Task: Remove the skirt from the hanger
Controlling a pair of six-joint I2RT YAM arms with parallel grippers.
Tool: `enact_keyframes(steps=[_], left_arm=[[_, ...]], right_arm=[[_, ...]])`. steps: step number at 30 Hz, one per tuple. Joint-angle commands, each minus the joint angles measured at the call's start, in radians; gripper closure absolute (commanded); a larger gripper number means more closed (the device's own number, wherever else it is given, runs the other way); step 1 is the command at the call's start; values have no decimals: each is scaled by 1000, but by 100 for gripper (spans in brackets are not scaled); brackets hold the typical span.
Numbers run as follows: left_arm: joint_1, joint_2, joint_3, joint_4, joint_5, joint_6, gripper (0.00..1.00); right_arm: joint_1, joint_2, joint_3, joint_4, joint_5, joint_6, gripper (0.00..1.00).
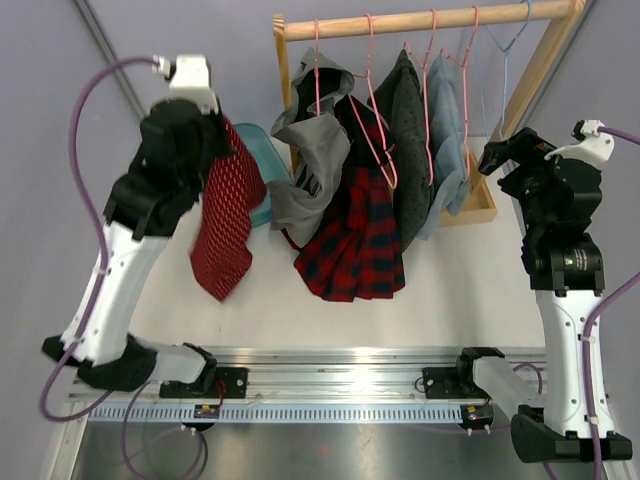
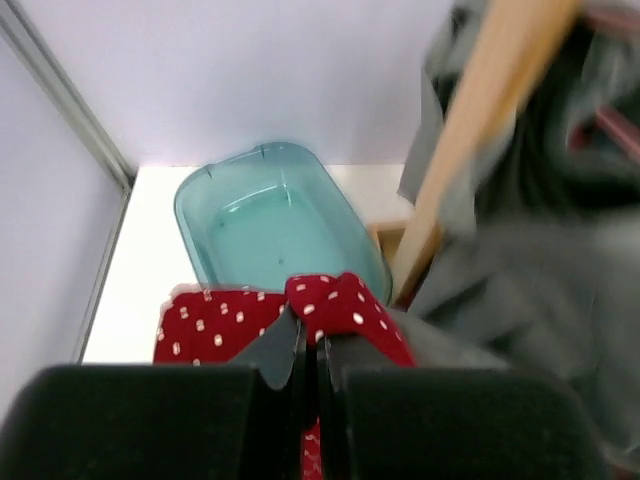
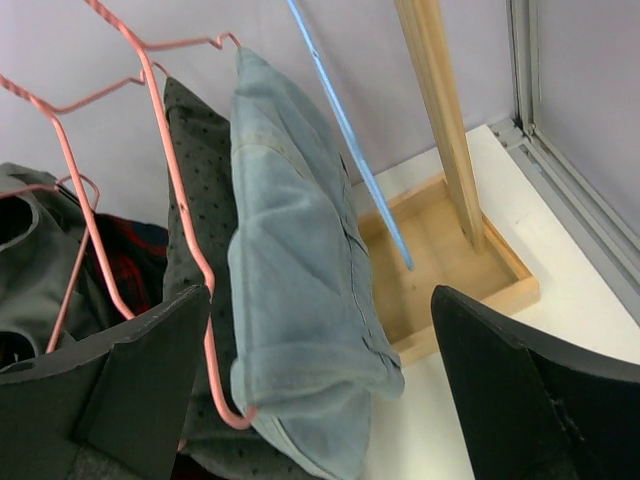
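Observation:
The tartan skirt in red and dark checks hangs low on the rack, from a pink wire hanger; a sliver of the skirt shows at the left of the right wrist view. My right gripper is open just right of the hung clothes, with a light denim garment on a pink hanger in front of its spread fingers. It touches nothing. My left gripper is shut on a red white-dotted garment, held up left of the rack.
A wooden rack carries a grey garment, a dark grey dotted garment and a bare light blue hanger. Its base tray lies under the right gripper. A teal bin sits below the left gripper.

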Motion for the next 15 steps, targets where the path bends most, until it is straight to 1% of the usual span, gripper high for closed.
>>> enact_keyframes(steps=[1,2,3,4,5,6,7,9,10,11,12,13,14,15], left_arm=[[121,179,280,141,233,89,100],[140,235,433,143,255,97,100],[155,281,506,144,274,98,100],[186,373,567,155,304,101,100],[195,409,662,166,312,106,100],[207,437,670,186,324,110,100],[221,464,655,250,320,112,100],[236,471,545,314,318,109,100],[249,463,501,369,293,109,99],[252,458,458,388,270,98,93],[255,454,360,411,236,94,78],[256,449,320,414,172,83,52],[258,443,274,413,133,58,2],[262,441,240,405,96,43,1]], right_arm=[[2,-51,-64,-28,-14,26,1],[0,-63,-83,-31,-21,32,1],[2,-86,-100,-34,-34,47,1],[2,-97,-132,-34,-60,52,1],[0,-112,-144,-42,-72,60,1],[0,-120,-153,-46,-83,61,1],[0,-124,-169,-54,-100,63,1],[2,-146,-183,-66,-109,61,1],[2,-152,-190,-71,-117,60,1],[2,-163,-190,-73,-118,54,1],[0,-170,-189,-82,-120,48,1],[0,-175,-177,-85,-115,40,1],[0,-183,-167,-94,-111,29,1],[2,-189,-155,-97,-107,25,0]])
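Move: The red dotted skirt is already pinched in the left hand's shut fingers. Its goal, the teal basket, lies some 20 cm ahead, 6 cm to the left and 43 cm below; the grey hoodie hangs about 17 cm ahead, 16 cm right and 14 cm lower. From the empty, open right hand, the denim garment hangs some 18 cm ahead, 8 cm left and 8 cm lower, and the blue hanger about 16 cm straight ahead, 2 cm lower. The dotted skirt is swung out towards the teal basket as the left hand sweeps about 17 cm forward, first climbing some 10 cm with the wrist tipping up, then dropping about 8 cm while the fingers spread wide to let go. Meanwhile the right hand, still open, sinks about 7 cm and backs off slightly, tipping down a little. ##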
